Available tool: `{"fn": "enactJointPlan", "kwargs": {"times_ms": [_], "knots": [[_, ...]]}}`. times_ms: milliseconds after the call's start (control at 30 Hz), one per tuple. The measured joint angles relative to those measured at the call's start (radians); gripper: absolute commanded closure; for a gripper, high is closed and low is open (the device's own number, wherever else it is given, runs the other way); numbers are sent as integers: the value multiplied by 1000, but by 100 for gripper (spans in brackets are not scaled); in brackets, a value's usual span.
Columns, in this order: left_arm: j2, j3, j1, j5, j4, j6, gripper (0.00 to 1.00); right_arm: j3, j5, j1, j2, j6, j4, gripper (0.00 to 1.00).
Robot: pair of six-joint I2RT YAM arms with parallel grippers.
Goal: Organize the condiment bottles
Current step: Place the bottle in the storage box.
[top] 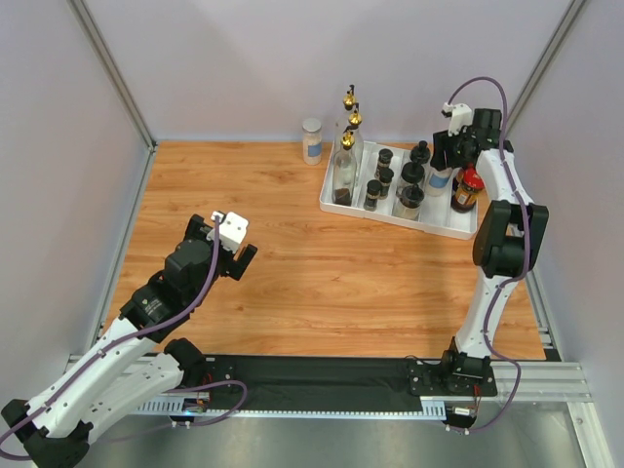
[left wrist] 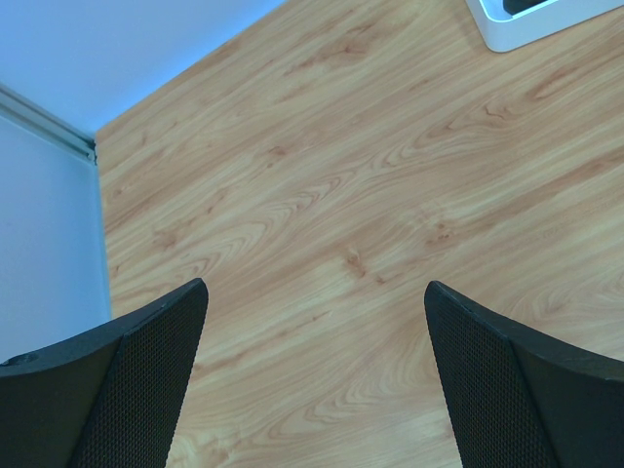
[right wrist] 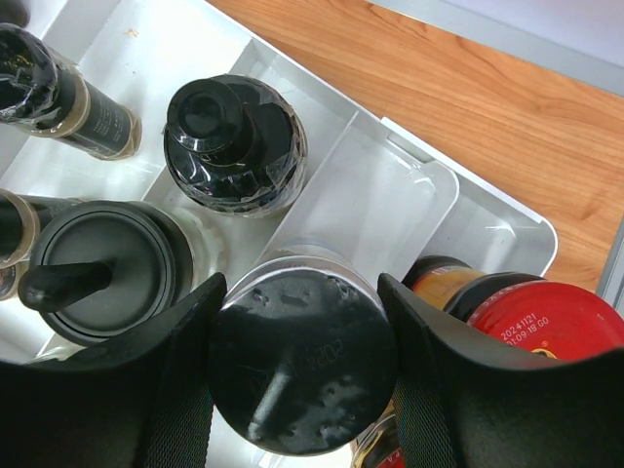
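My right gripper point(right wrist: 302, 363) is opening around the shiny, dark-reflecting lid of a clear jar point(right wrist: 302, 390), a finger on each side. The jar point(top: 439, 179) stands upright in the white tray point(top: 458, 230), between a red-lidded jar point(right wrist: 551, 322) and two black-topped grinders point(right wrist: 234, 146). Whether it rests on the tray floor I cannot tell. Small black-capped spice jars point(top: 384, 177) and tall gold-spouted bottles point(top: 345, 161) fill the tray's left part. A second clear jar point(top: 312, 139) stands on the table left of the tray. My left gripper point(left wrist: 317, 290) hangs open over bare wood point(top: 239, 249).
The tray's rim point(right wrist: 507, 210) lies close to the right wall and the table's back right corner. The wooden tabletop point(top: 292, 283) is enclosed by grey walls. A corner of the tray point(left wrist: 526, 34) shows at the top of the left wrist view.
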Motion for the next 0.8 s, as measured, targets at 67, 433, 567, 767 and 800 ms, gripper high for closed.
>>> {"fn": "enactJointPlan", "kwargs": {"times_ms": [67,433,567,767,800], "knots": [[0,0,0,0,0,0,0,-1,0,0,0,-3,0,31],[0,0,0,-3,0,0,0,-69,3,0,-75,-41,34,0],[0,0,0,-3,0,0,0,-111,3,0,-160,-47,41,0],[0,0,0,-2,1,0,0,-250,-17,0,-354,-46,79,0],[0,0,0,-2,2,0,0,-286,-26,0,-398,-44,80,0]]}}
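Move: The grey-lidded bottle already stands in the storage box between the right hand's pads, its middle about 4 cm below the hand point. From that hand, all some 5 cm lower, the two red-lidded jars lie 8 cm right and 1 cm ahead, and 7 cm right and 6 cm back; the black pump bottle is 5 cm left, 4 cm ahead. For the idle left hand the grey-lidded bottle is about 31 cm ahead, 48 cm right, 13 cm lower. Staying low at first, the right hand spreads its fingers from their grip to fully open, letting go of the grey-lidded bottle. It then climbs about 10 cm, gathering speed, while drawing back some 6 cm towards its base, the fingers tipping up by roughly 10 degrees as they clear the lid and leave the box behind. ##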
